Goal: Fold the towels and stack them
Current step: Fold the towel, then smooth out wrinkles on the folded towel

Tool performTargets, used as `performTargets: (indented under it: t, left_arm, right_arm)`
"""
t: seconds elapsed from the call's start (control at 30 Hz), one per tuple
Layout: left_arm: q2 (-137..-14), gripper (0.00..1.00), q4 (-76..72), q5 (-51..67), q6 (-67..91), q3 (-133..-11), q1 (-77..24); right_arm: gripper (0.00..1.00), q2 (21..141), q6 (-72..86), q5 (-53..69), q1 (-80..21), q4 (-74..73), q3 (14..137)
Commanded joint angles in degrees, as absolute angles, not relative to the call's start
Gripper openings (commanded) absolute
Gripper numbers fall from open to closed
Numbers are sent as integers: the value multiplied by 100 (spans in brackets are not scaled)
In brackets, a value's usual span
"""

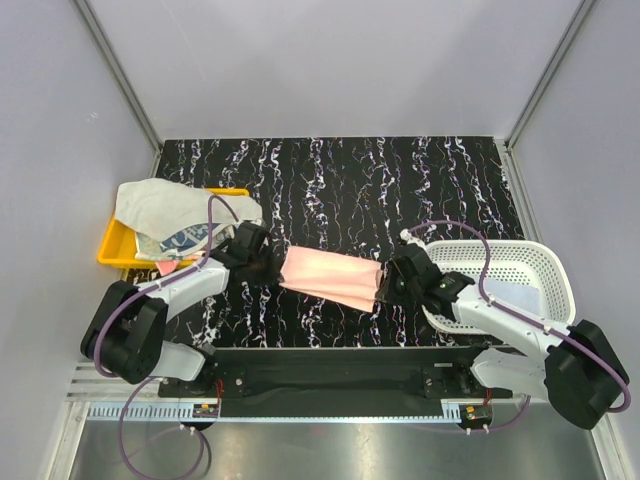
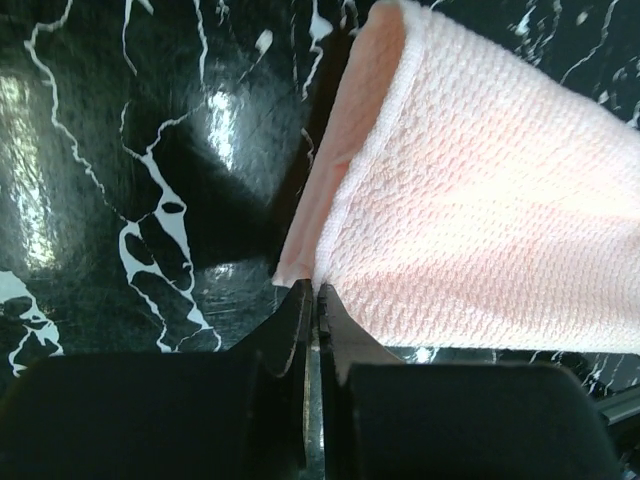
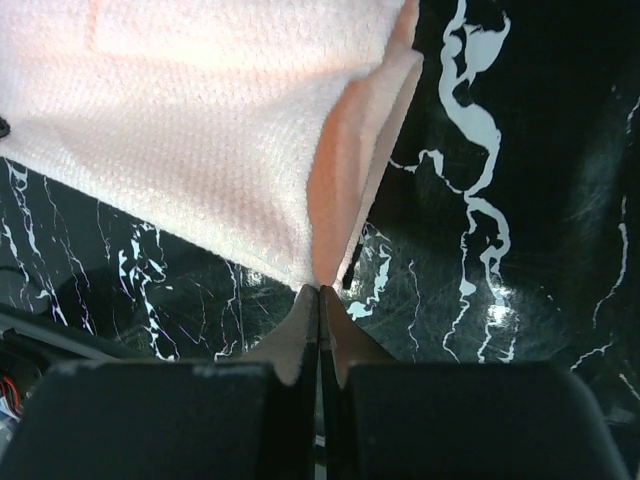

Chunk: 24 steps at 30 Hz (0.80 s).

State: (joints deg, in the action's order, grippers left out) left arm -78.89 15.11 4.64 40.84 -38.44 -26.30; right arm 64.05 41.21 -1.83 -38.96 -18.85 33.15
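Note:
A pale pink towel (image 1: 332, 279) lies folded between my two grippers on the black marbled table (image 1: 340, 180). My left gripper (image 1: 270, 268) is shut on its left corner; in the left wrist view the pink towel (image 2: 480, 200) runs up and right from the closed left gripper (image 2: 312, 290). My right gripper (image 1: 385, 290) is shut on the right corner; in the right wrist view the pink towel (image 3: 220, 120) spreads up and left from the pinched right gripper (image 3: 319, 290). More towels (image 1: 170, 215), whitish and blue-printed, lie heaped in the yellow tray (image 1: 112, 246).
A white mesh basket (image 1: 520, 262) stands at the right, partly behind my right arm. The yellow tray sits at the table's left edge. Grey walls enclose the table on the left, back and right.

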Motion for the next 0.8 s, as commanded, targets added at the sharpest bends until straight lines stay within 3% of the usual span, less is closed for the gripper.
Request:
performTargets:
  t: [0.0,0.17,0.3,0.37,0.4,0.53,0.77]
  left_arm:
    - [-7690,0,1081,396,4061,-3692,-2628]
    - [-7778,0,958,396,4078,-3542,-2672]
    - [-7822,0,940,378,4052,-3498,-2681]
    - [-7787,7,967,361,4017,-3516,-2689]
    - [-7761,18,1045,334,3990,-3533,-2689]
    - [-7585,40,1362,158,3832,-3744,-2725]
    - [-7304,43,2354,-930,3542,-4666,-3154]
  right_arm:
    - [0,6354,4359,-132,-4025,-1600,3103]
    - [1,6381,4491,-141,-4166,-1468,2901]
    - [13,6276,4588,-149,-4245,-1441,2778]
    - [20,6092,4579,-245,-4254,-1546,2777]
    - [23,6013,4579,-290,-4254,-1738,2838]
    - [31,5590,4553,-536,-4254,-2170,3032]
    - [36,6080,4386,-1002,-4245,-2233,3620]
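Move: Each hand still pinches a near corner of the pink towel's upper layer. The lower layer's near-left corner is barely 1 cm ahead and 1 cm left of the left hand, 2 cm down; its near-right corner is about 2 cm back, 1 cm left and 3 cm below the right hand. The towel's middle lies some 11 cm right and 2 cm ahead of the left hand; the white basket's is roughly 26 cm right and 3 cm ahead of the right hand. Still pinching the upper layer's near corners, the two hands lay that edge down and then let go of the pink towel: the right sinks and draws back about 2 cm each way, the left eases down only about 1 cm. Both open partway, then rise some 3 cm off the corners, the left tilting slightly and the right creeping forward again. ##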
